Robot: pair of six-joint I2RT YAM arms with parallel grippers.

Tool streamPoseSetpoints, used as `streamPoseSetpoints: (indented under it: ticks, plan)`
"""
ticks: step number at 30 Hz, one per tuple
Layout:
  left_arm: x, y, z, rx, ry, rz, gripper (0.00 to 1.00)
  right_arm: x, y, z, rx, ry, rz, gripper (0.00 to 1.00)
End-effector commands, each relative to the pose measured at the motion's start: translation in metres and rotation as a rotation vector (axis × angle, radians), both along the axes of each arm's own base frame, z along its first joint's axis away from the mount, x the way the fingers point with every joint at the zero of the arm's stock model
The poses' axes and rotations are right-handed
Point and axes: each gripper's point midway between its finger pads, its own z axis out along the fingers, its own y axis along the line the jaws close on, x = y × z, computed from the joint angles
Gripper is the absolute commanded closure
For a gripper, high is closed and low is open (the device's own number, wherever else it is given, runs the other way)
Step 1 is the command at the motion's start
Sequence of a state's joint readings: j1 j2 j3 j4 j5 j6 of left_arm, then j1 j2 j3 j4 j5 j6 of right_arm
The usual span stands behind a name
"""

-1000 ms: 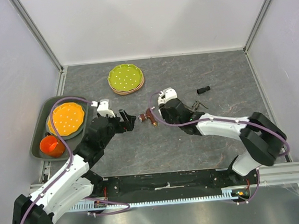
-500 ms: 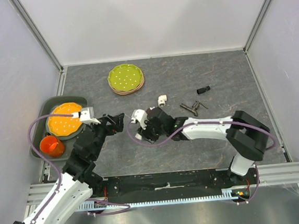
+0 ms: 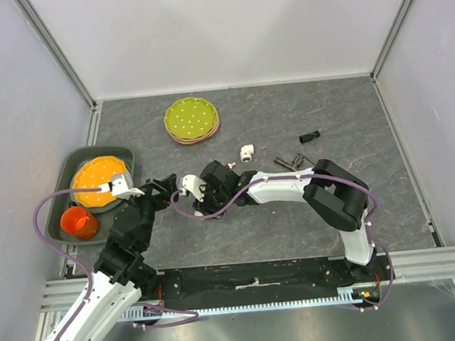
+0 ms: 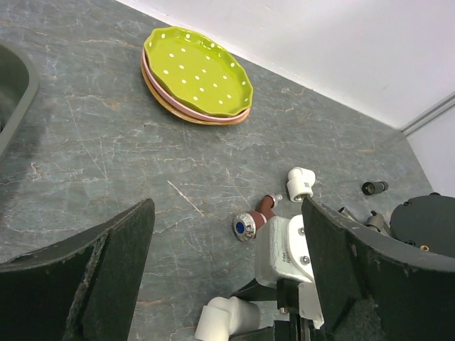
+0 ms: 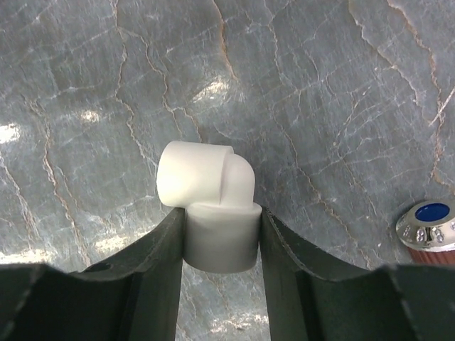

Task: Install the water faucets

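My right gripper (image 5: 220,217) is shut on a white elbow fitting (image 5: 212,202), held just above the stone table. In the top view that gripper (image 3: 196,191) sits left of centre, and my left gripper (image 3: 168,188) faces it, open. In the left wrist view the left gripper (image 4: 227,284) has its fingers spread wide, touching nothing, with the held elbow (image 4: 226,321) beyond them. The reddish-brown faucet (image 4: 257,215) lies on the table just beyond, and its chrome cap with a blue dot (image 5: 429,224) shows beside my right fingers. The dark grey faucet (image 3: 291,162) lies further right.
A second white elbow (image 3: 247,153) and a short black cylinder (image 3: 310,137) lie right of centre. Stacked green and pink plates (image 3: 191,119) sit at the back. A grey tray (image 3: 63,220) on the left holds an orange plate and an orange cup (image 3: 78,222).
My right gripper has carried the white elbow to the left, up to the left gripper. The left arm has drawn back to the left and stays open.
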State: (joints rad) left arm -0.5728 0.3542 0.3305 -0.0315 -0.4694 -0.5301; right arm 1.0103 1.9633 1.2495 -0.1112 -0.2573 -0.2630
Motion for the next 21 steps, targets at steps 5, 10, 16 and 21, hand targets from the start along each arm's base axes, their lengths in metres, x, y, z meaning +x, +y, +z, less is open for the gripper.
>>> streamPoseSetpoints:
  ticks: [5, 10, 16, 21]
  plan:
    - [0.004, -0.008, 0.012, -0.06, -0.025, -0.018, 0.1, 0.003, -0.004, 0.024, 0.0, -0.041, -0.023, 0.26]
    - [0.006, -0.012, 0.008, -0.059, -0.009, -0.025, 0.1, 0.007, -0.023, 0.048, 0.022, -0.068, -0.122, 0.13]
    - [0.014, -0.025, -0.001, -0.018, 0.057, -0.065, 0.09, 0.044, -0.081, 0.078, 0.088, -0.095, -0.416, 0.11]
    - [0.028, -0.045, -0.017, 0.03, 0.226, -0.097, 0.07, 0.071, -0.146, 0.11, 0.209, -0.15, -0.709, 0.06]
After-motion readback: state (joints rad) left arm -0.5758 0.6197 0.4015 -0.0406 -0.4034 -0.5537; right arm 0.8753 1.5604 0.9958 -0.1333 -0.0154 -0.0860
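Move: The right hand still has the near white elbow between its fingertips, low over the table, the elbow's middle about 1 cm left of the hand point. The brown faucet lies some 12 cm ahead and 6 cm right of that hand, and the other white elbow about 18 cm ahead and 12 cm right. From the left hand, open and higher up, the near elbow is about 9 cm right, 1 cm back and 18 cm below. Staying low at first, the right hand spreads its fingers to wide open and lets go of the white elbow, then draws off to its right and up, gaining a little forward ground towards the faucet: about 10 cm right and 7 cm up, turning some 25 degrees clockwise. Late on, the open left hand sinks about 3 cm and eases right, tipping down. ##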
